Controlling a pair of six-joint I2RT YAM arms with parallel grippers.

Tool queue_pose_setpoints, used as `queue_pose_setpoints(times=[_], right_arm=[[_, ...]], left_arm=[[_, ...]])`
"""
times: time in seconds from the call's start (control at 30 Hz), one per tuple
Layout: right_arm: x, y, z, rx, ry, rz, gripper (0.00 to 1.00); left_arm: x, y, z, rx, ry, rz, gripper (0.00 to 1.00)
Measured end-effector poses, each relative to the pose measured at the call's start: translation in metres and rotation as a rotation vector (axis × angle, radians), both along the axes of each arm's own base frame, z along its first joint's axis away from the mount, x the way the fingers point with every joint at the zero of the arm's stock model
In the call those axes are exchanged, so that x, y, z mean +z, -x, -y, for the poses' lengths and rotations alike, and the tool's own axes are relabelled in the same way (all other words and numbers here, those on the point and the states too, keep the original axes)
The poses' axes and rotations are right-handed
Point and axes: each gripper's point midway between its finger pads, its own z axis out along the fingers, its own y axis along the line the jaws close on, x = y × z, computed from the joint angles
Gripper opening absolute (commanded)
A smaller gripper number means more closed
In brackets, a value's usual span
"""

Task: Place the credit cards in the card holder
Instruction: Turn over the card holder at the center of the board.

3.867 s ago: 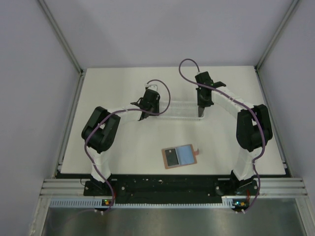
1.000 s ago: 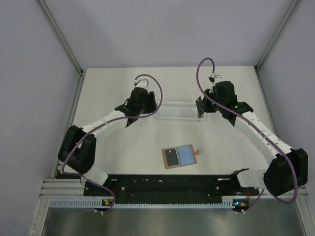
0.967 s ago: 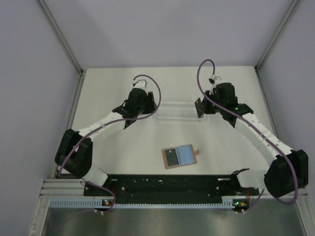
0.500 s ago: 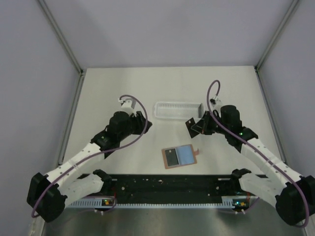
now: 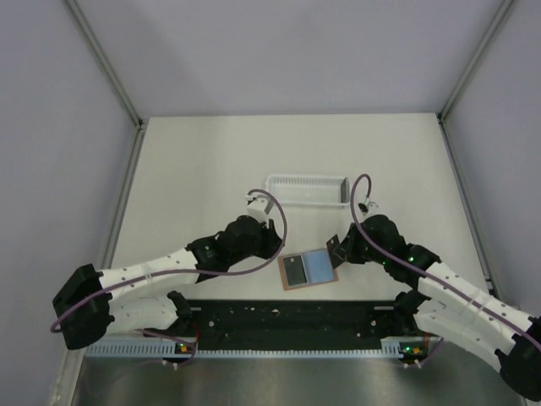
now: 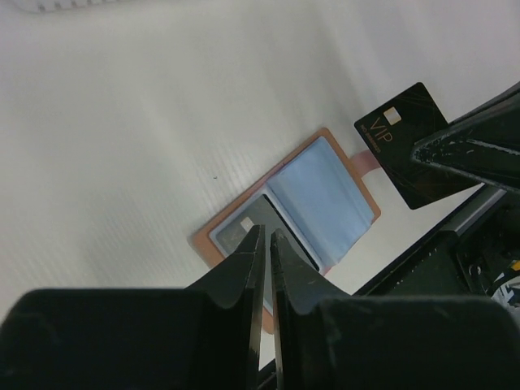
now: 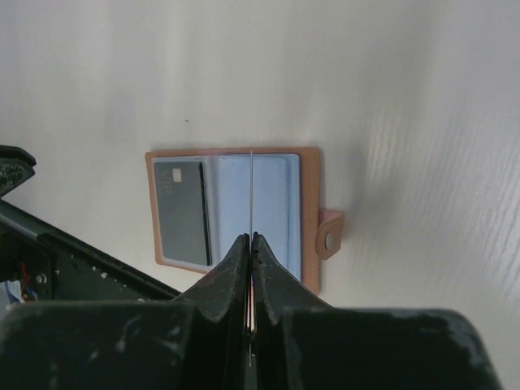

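The card holder (image 5: 325, 266) lies open near the table's front edge, its reddish-brown rim (image 7: 308, 219) framing a dark panel and a pale blue one. One black credit card (image 7: 180, 210) with a small white mark sits in the dark left panel (image 6: 282, 218). My right gripper (image 5: 341, 251) is shut on a second black credit card (image 6: 404, 145). That card shows edge-on (image 7: 252, 183) above the blue panel, and my right gripper (image 7: 252, 237) hangs at the holder's right side. My left gripper (image 5: 274, 246) hovers just left of the holder. Its jaws (image 6: 266, 231) are shut to a hairline slit with nothing between them.
A white slatted tray (image 5: 306, 189) stands behind the holder at mid-table; its edge shows in the left wrist view (image 6: 57, 4). A black rail (image 5: 287, 317) runs along the near edge between the arm bases. Grey walls enclose the table on three sides.
Both arms have swung back from the tray to the holder near the front edge. The right one carried the card along. The left jaws have closed.
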Motion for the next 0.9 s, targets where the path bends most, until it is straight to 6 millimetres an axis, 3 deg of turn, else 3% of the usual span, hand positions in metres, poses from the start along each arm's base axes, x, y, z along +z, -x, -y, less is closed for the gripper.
queue_pose_setpoints(times=[0.23,0.4,0.9], right_arm=[[-0.010,0.000,0.018,-0.121,0.034,0.003,0.00],[-0.035,0.009,0.026,-0.150,0.054,-0.051,0.00],[-0.051,0.014,0.032,-0.176,0.074,-0.082,0.00]], left_arm=[[-0.018,0.029,0.035,-0.114,-0.021,-0.008,0.18],[-0.034,0.046,0.060,-0.188,-0.025,-0.004,0.18],[-0.056,0.042,0.117,-0.275,0.017,0.000,0.17]])
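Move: The open card holder lies flat on the table, its middle about 8 cm to the right of the left hand, 2 cm back and 13 cm below; its clasp strap is roughly 16 cm to that hand's right and level with it. The credit card held by the right hand hangs some 15 cm to the left hand's right, 1 cm ahead and 5 cm lower. From the right hand, the holder's middle is about 8 cm left, 1 cm back and 9 cm below. The left hand sweeps about 12 cm to the right over the card holder towards its clasp end, drawing back some 4 cm in the first half and sinking 5 to 6 cm all along, its fingers staying nearly shut while it turns about 15 degrees clockwise. The right hand keeps its pinch on the card, lowers it about 5 cm and shifts 3 cm right, away from the holder's middle, with a slight clockwise turn. ##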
